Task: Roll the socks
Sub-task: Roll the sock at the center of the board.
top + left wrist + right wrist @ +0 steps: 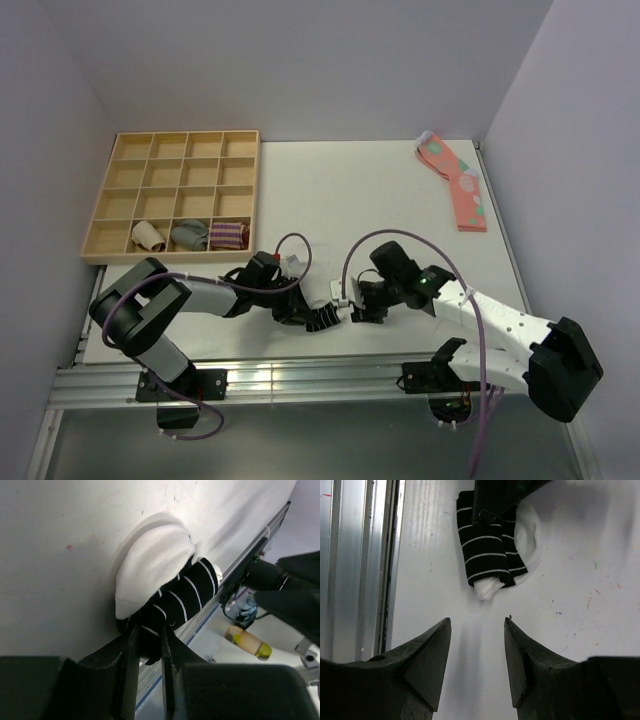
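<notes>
The socks (186,594) lie as a tight black roll with thin white stripes near the table's front edge, with a white end (152,565) bulging out beside the roll. My left gripper (148,641) is shut on the roll's near end, and black fabric fills the gap between its fingers. From above, the socks (322,317) sit between both grippers, with the left gripper (293,312) on them. My right gripper (477,622) stands open just short of the socks (485,555), nothing between its fingers; it (362,312) is on their right.
A wooden compartment tray (175,160) stands at the back left, with beige, grey and maroon striped sock bundles (229,235) in its front row. Pink socks (455,180) lie at the back right. An aluminium rail (300,380) runs along the near edge, close to the roll.
</notes>
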Motion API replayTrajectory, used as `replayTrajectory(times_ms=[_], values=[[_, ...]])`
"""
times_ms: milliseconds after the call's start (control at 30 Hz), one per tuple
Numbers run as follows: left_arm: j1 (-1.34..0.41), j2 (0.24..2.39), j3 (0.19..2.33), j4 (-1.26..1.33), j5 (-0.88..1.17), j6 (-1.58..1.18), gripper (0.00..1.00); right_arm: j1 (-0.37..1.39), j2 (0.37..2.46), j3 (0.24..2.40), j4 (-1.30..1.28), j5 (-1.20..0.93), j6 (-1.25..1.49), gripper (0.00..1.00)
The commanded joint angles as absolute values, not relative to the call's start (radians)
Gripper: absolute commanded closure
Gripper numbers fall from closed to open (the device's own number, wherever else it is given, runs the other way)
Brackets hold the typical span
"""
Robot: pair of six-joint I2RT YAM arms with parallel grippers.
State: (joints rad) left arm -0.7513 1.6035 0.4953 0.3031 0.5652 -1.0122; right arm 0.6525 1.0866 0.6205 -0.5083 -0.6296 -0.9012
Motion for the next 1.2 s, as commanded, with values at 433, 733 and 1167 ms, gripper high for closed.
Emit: replayTrajectory(times_ms=[433,733,1167], values=[[-0.749,1.675,0.518,0.133,0.666,-1.052,1.0,0.989,0.991,0.471,-0.203,-0.348,-0.867,0.46],[-0.746,1.692,0.554,0.097,0.672,-1.048,1.0,1.084,1.006,0.431,-0.152,-0.299,-0.859,0.47],[-0.726,1.706,0.56,0.095,0.71,-1.035,1.0,1.164,1.127,0.423,-0.078,-0.206,-0.88,0.49]])
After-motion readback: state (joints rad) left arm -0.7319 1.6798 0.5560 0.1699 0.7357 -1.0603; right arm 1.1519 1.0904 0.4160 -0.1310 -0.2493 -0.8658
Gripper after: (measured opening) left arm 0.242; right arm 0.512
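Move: The right hand, half open and empty, has the rolled black striped sock about 10 cm to its left, level with it fore-and-aft and some 6 cm below. From the left hand, which already grips one end, the sock's middle is about 4 cm to the right, neither ahead nor back and roughly 1 cm lower. The purple striped roll in the tray is some 20 cm left and 21 cm ahead of the left hand; the metal rail lies about 14 cm straight back. Back and to the left, about 5 cm each way, the right hand comes in towards the free end of the rolled sock, sinking about 4 cm, mostly later on, and rolling some 20 degrees counter-clockwise; its fingers stay half open. The left hand keeps its pinch on the other end, draws the sock a little over 2 cm back early on, then holds while still tilting slightly. ##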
